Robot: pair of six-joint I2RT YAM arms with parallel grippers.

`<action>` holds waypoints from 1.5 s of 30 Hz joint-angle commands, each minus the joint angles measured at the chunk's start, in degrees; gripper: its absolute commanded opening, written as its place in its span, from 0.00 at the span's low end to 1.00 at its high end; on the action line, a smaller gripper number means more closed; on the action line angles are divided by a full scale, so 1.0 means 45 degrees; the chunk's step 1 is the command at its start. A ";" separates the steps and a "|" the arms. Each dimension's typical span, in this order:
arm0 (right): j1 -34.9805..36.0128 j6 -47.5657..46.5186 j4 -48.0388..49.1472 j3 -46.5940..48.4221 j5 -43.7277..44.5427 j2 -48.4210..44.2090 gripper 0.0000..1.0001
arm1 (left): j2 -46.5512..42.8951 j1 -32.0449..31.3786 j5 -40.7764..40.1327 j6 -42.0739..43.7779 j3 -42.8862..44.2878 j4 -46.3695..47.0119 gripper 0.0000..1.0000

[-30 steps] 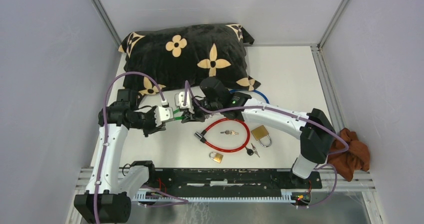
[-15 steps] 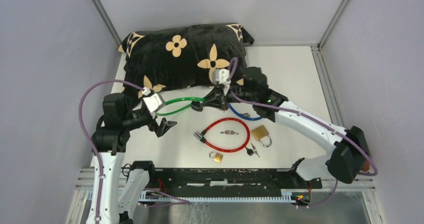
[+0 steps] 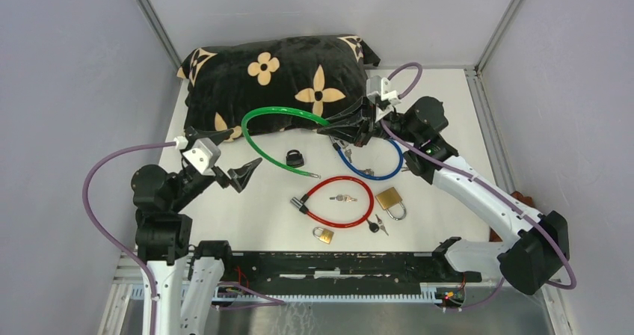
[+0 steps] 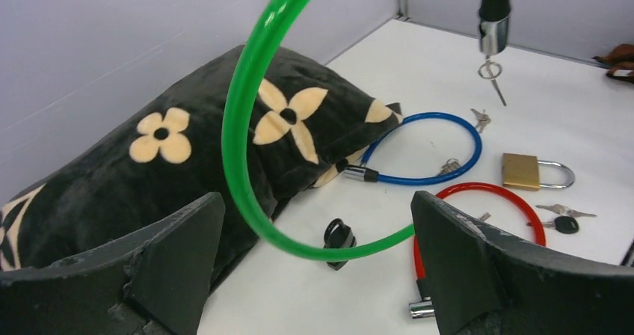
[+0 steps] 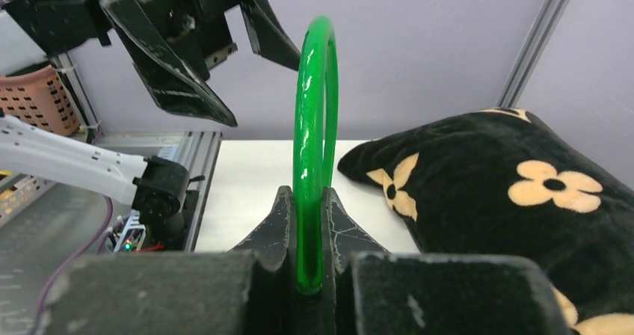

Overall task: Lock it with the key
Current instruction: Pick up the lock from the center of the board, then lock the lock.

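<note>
A green cable lock [image 3: 250,137] arcs through the air over the table. My right gripper [image 3: 338,129] is shut on one end of it, and the right wrist view shows the green cable [image 5: 314,125] pinched between the jaws of the right gripper [image 5: 308,223]. Below that hand hangs a silver barrel with a key [image 4: 495,84] on a ring. The cable's free end hangs near the red lock. A small black lock piece [image 3: 294,158] lies on the table under the loop. My left gripper [image 3: 224,159] stands open left of the loop, holding nothing.
A black flowered pillow [image 3: 277,81] fills the back left. On the table lie a blue cable lock [image 3: 371,172], a red cable lock [image 3: 336,200] with keys [image 3: 343,198] inside its loop, a brass padlock [image 3: 389,199], a smaller padlock [image 3: 323,235] and a black-headed key [image 3: 376,226].
My left gripper opened, let go of the green cable and rose. My right arm carried the cable up and to the back right. The black piece now lies on the table.
</note>
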 commanded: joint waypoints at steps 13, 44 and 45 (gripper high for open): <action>-0.0445 0.0973 0.1967 0.0515 -0.0655 -0.2530 0.00 | -0.2476 -0.0002 -0.0585 -0.7574 -0.6316 0.7982 0.89; -0.0436 0.4134 0.5584 0.0678 -0.1090 -0.1501 0.00 | -0.0512 -0.4130 -0.0199 -0.8695 -0.8898 1.2488 0.59; -0.0425 0.4228 0.5696 0.0680 -0.1090 -0.1432 0.00 | -0.0459 -0.4212 -0.0327 -0.8669 -0.8941 1.2573 0.59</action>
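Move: The green lock's cable end hangs about 15 cm to the left hand's right, 2 ahead and 17 below. On the table some 34 cm below that hand, the black padlock lies about 13 ahead and 10 to the right, the red lock's silver head 2 ahead and 10 right. From the right hand, holding the green lock's body, that cable end is roughly 20 below, 2 back and 2 left; the blue lock is 10 ahead, 13 right, 38 below. The right hand keeps its grip on the green lock's body and early on carries it about 8 cm up, 6 back and 4 to the right, then stays nearly there, tilting slightly. The left hand drops some 10 cm, then swings right and a little back towards the cable's free end, turning about 25 degrees clockwise, rolling its left side down and closing its wide-open fingers to a little over half, without yet gripping the cable. ##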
